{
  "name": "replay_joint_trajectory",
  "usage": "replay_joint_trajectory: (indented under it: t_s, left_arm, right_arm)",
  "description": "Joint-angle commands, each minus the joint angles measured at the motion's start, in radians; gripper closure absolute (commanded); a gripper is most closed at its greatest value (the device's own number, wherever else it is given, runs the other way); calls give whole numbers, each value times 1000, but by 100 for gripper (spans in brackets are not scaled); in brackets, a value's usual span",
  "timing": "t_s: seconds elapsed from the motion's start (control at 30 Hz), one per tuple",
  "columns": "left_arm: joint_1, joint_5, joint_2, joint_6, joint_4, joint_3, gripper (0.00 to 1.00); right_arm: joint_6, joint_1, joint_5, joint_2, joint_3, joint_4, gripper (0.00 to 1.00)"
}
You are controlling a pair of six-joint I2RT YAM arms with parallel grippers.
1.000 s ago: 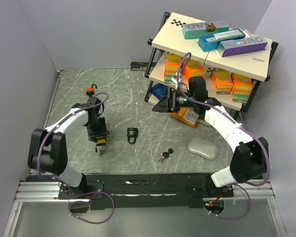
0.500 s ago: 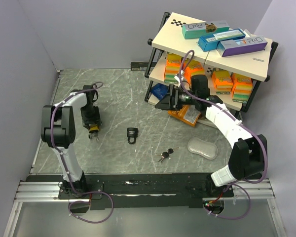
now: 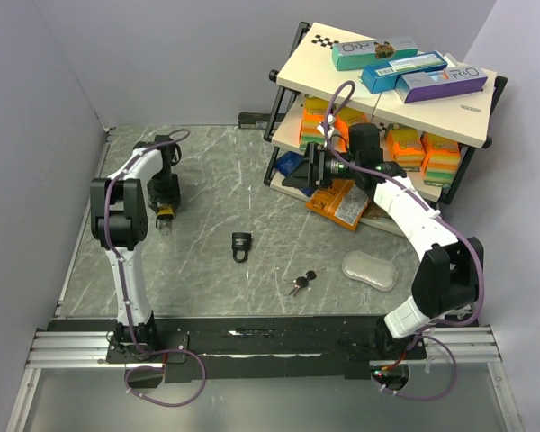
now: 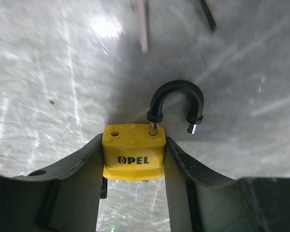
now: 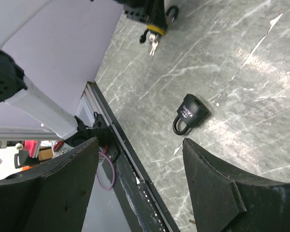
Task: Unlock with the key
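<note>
My left gripper (image 4: 134,145) is shut on a yellow padlock (image 4: 133,157) marked OPEL, gripping its body by both sides. Its black shackle (image 4: 176,96) stands open, with one leg free of the body. In the right wrist view a key (image 5: 152,46) hangs below that yellow padlock (image 5: 156,30). In the top view my left gripper (image 3: 165,220) is at the far left of the table. A black padlock (image 3: 241,244) lies at mid table, its shackle closed. Another bunch of keys (image 3: 300,283) lies nearer the front. My right gripper (image 3: 290,177) hovers open by the shelf, empty.
A three-level shelf (image 3: 324,67) at the back right carries blue and purple boxes on top and orange packs below. An orange bag (image 3: 342,205) lies at its foot. A clear plastic lid (image 3: 370,269) rests on the table right of the keys.
My left arm has swung back and to the left, carrying the yellow padlock away from the table's middle. The right gripper has drawn slightly back toward the shelf.
</note>
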Motion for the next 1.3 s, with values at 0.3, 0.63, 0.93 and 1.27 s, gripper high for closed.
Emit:
replay_joint_trajectory:
  t_s: [0.3, 0.63, 0.93, 1.27]
  left_arm:
    - [26, -49, 67, 29, 111, -25, 68]
    - [27, -26, 27, 15, 107, -20, 25]
    - [26, 14, -84, -6, 125, -19, 3]
    - [-6, 178, -375, -57, 269, -153, 4]
  right_arm:
    - [27, -27, -16, 37, 60, -19, 24]
    - [34, -26, -16, 10, 38, -4, 24]
    - [-17, -24, 28, -35, 34, -53, 24]
    - [-134, 8, 179, -88, 23, -202, 24]
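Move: The yellow padlock is already between the left fingers, right at the hand point and low over the table. Ahead of it lies the orange padlock, some 17 cm out and about 3 cm left, with its key pointing back to about 10 cm ahead and 2 cm left. The black padlock lies about 12 cm back and 25 cm to the right. From the right hand the yellow padlock is roughly 7 cm ahead, 45 cm left and 24 cm below. The yellow padlock is carried the last centimetre or so forward and left at table height; then the left fingers open from half to nearly full width and let go of it. The hand comes up and away about 5 cm, slowly at first and then quickly, drifting a couple of centimetres forward as its fingertips swing forward some 15 degrees. ##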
